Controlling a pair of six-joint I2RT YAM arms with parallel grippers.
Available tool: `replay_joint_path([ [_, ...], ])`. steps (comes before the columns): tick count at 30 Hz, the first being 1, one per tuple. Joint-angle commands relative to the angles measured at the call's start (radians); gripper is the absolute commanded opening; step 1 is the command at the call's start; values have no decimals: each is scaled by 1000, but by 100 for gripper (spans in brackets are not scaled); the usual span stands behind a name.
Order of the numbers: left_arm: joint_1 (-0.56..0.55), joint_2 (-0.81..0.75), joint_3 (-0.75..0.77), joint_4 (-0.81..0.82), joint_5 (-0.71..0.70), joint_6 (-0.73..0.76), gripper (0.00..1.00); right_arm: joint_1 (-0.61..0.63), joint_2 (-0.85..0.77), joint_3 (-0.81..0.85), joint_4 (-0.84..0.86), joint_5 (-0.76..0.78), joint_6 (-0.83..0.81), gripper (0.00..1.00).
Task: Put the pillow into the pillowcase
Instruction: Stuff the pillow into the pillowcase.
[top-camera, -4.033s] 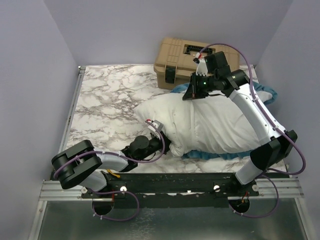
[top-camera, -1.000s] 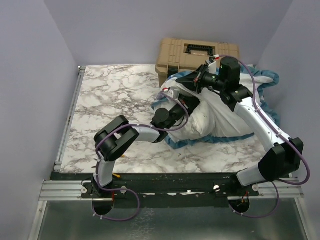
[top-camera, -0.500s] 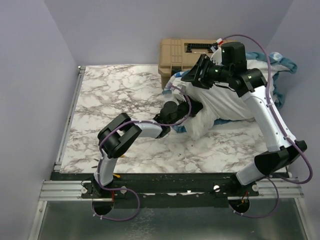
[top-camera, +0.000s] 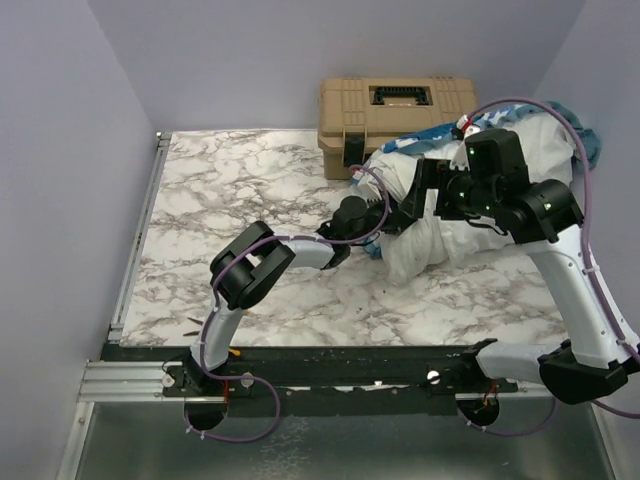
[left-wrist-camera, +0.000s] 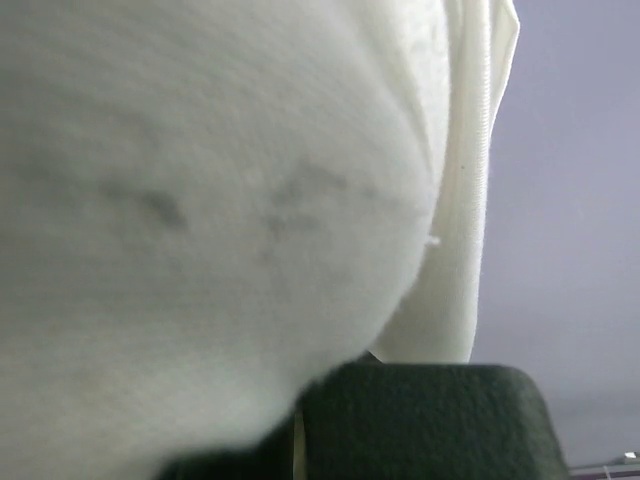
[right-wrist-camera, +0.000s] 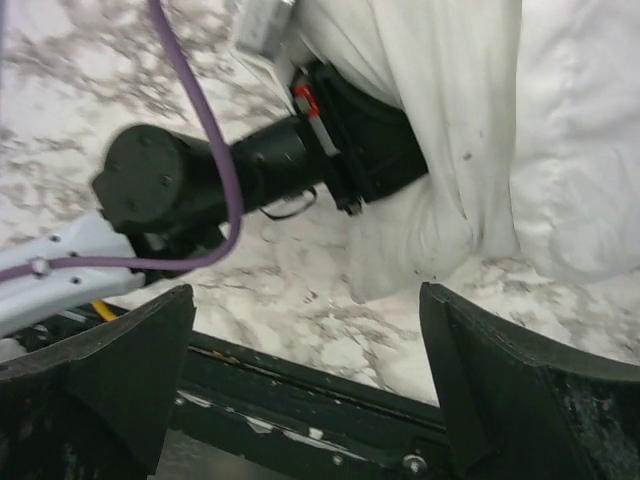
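Observation:
The white pillow (top-camera: 440, 235) lies bunched at the table's right back, partly wrapped in the pillowcase (top-camera: 445, 133), whose blue frilled edge shows along its far side. My left gripper (top-camera: 372, 215) reaches into the left end of the bundle and is shut on the pillow (left-wrist-camera: 200, 200). White cloth drapes over that gripper (right-wrist-camera: 365, 140). A hemmed white strip (left-wrist-camera: 470, 200) hangs beside the bulge. My right gripper (top-camera: 420, 200) hovers just above the left gripper, open, with nothing between its fingers (right-wrist-camera: 310, 400). The houndstooth outside shows in a patch near the toolbox.
A tan toolbox (top-camera: 395, 105) stands against the back wall, touching the bundle. The marble tabletop (top-camera: 240, 190) stretches to the left. Purple walls close in on three sides. The black front rail (right-wrist-camera: 300, 370) runs along the table's front edge.
My right gripper has let go of the fabric, opened wide and swung up to the right. The left gripper pushed further right, and the bundle shifted toward the back right corner.

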Motion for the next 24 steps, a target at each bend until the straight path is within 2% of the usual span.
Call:
replay_joint_path([
  [1, -5, 83, 83, -32, 70, -88, 0, 0, -15, -192, -59, 136, -39, 100],
  [8, -6, 108, 159, -19, 85, -129, 0, -1, -47, -537, 232, 174, -29, 99],
  [10, -5, 102, 156, -17, 84, -134, 2, -1, -17, -599, 339, 188, -26, 95],
  [13, -3, 94, 148, -15, 86, -140, 5, 0, 75, -626, 413, 256, -7, 89],
  [14, -4, 92, 147, -13, 87, -140, 6, 0, 101, -631, 436, 272, -9, 84],
  [17, 3, 71, 129, -7, 85, -137, 12, -2, 151, -644, 511, 276, -47, 45],
  [20, 29, 2, 56, -6, 56, -119, 33, -16, 173, -608, 517, 246, -60, 2],
  [22, 60, -75, -34, -6, 13, -115, 49, -38, 172, -586, 516, 219, -59, 0],
  [24, 98, -164, -123, -8, -12, -101, 58, -66, 171, -562, 508, 182, -63, 0],
])
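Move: The fold of white pillowcase cloth that the open right hand goes for lies about 22 cm below it, 4 cm ahead and 3 cm to its right. The tan hard case stands some 35 cm ahead of the right hand and 27 cm below, and the bulk of the stuffed pillow lies about 25 cm to its right and 17 cm ahead. From the shut left hand, the same fold is roughly 6 cm back, 3 cm right and 5 cm lower. The right fingers close from wide open and pinch the hanging white cloth just short of the left hand, after a quick drop of some 22 cm that drifts slightly back, then reaches about 6 cm forward; the hand tips farther down and its left side rolls lower by about 20 degrees. The left hand edges right and up a little, then swings back left as its fingers open halfway around the cloth. ##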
